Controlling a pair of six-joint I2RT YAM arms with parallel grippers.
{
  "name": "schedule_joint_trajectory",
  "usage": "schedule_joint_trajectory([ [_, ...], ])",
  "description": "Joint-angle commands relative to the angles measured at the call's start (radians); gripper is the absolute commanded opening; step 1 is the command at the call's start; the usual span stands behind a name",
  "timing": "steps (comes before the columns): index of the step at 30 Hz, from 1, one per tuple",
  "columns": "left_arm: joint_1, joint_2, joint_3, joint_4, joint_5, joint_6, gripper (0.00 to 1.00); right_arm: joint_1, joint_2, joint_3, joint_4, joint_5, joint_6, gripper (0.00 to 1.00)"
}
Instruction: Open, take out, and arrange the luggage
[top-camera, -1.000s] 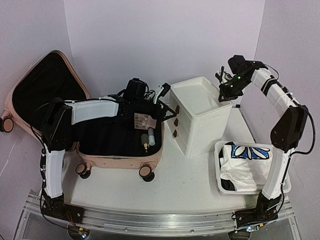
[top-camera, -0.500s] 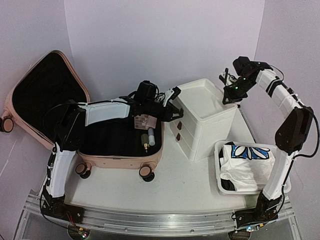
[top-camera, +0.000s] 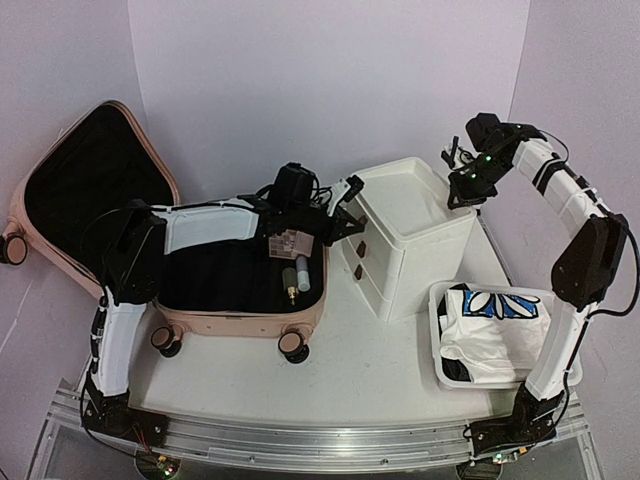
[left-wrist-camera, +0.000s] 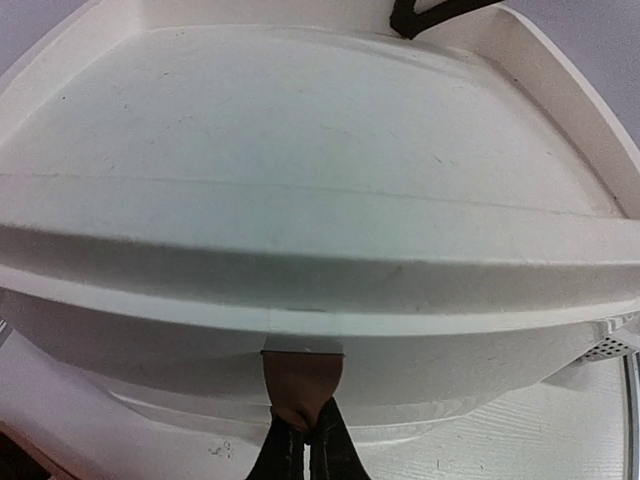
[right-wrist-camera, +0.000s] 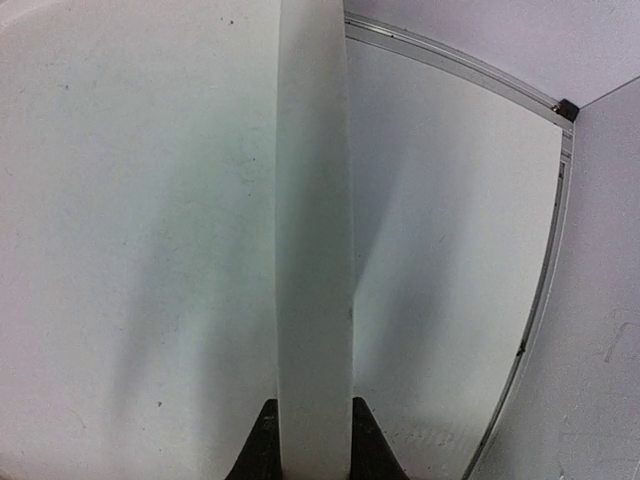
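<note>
The luggage (top-camera: 240, 322), a pale-pink hard-shell suitcase, lies open at the left with its black-lined lid (top-camera: 90, 180) leaning back. A white tube, a small dark bottle with gold and a pink palette (top-camera: 283, 243) lie inside it. My left gripper (top-camera: 352, 222) reaches past the suitcase to the white drawer unit (top-camera: 410, 200). In the left wrist view this gripper (left-wrist-camera: 305, 435) is shut on the top drawer's brown handle (left-wrist-camera: 303, 385). My right gripper (top-camera: 462, 195) is at the unit's far right corner. In the right wrist view it (right-wrist-camera: 313, 440) is shut on the unit's raised white rim (right-wrist-camera: 313, 200).
A white basket (top-camera: 436, 300) holding folded white, blue and black clothes stands at the front right, beside the drawer unit. The unit has two more brown-handled drawers (top-camera: 357, 271) below the top one. The suitcase's caster wheels (top-camera: 293, 346) rest on the table.
My left arm has stretched right to the drawer unit and its jaws have closed on the top handle. The right arm and the unit shifted slightly right.
</note>
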Motion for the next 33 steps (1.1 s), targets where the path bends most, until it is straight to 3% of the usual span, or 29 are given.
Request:
schedule_joint_trajectory([
  [1, -0.009, -0.170, -0.104, 0.039, -0.061, 0.060, 0.00, -0.042, -0.059, -0.012, 0.018, 0.046, 0.066, 0.00],
  [7, 0.002, -0.275, -0.221, 0.039, -0.120, 0.097, 0.00, -0.112, -0.066, -0.030, 0.025, 0.040, 0.061, 0.00],
  [15, 0.008, -0.302, -0.274, 0.039, -0.054, 0.094, 0.03, -0.170, -0.086, -0.050, 0.031, -0.005, 0.028, 0.00],
  [17, 0.008, -0.285, -0.257, 0.038, -0.043, 0.071, 0.10, -0.170, -0.092, -0.059, 0.043, -0.062, 0.026, 0.00],
  [22, 0.020, -0.277, -0.223, 0.037, -0.036, -0.014, 0.55, -0.170, -0.101, -0.082, 0.062, -0.130, 0.033, 0.00],
  [24, 0.043, -0.303, -0.232, 0.034, -0.015, -0.066, 0.65, -0.170, -0.106, -0.092, 0.063, -0.137, 0.036, 0.00],
  [29, 0.183, -0.367, -0.280, 0.032, 0.097, -0.305, 0.72, -0.170, -0.124, -0.110, 0.069, -0.166, 0.054, 0.00],
  [33, 0.299, -0.358, -0.319, 0.026, 0.096, -0.515, 0.71, -0.168, -0.132, -0.119, 0.074, -0.192, 0.077, 0.00],
])
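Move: The left hand already has the brown handle of the closed top drawer between its fingertips. The middle drawer's handle sits about 7 cm straight below, the cabinet's middle some 12 cm to the right, 5 cm ahead and 9 cm lower, and the palette about 13 cm left and 7 cm ahead, 15 cm lower. The right hand already grips the cabinet's right rim; the basket with the shirt lies roughly 20 cm back, 10 cm right and 20 cm below it. Still pinching the brown handle, the left hand draws the top drawer about 5 cm left and a little back and up, while the right hand keeps its grip on the rim and drags the cabinet some 5 cm right. The left fingers then open, let go of the handle, and the hand swings off left, forward and up over the suitcase, its wrist turning counter-clockwise and tipping. ##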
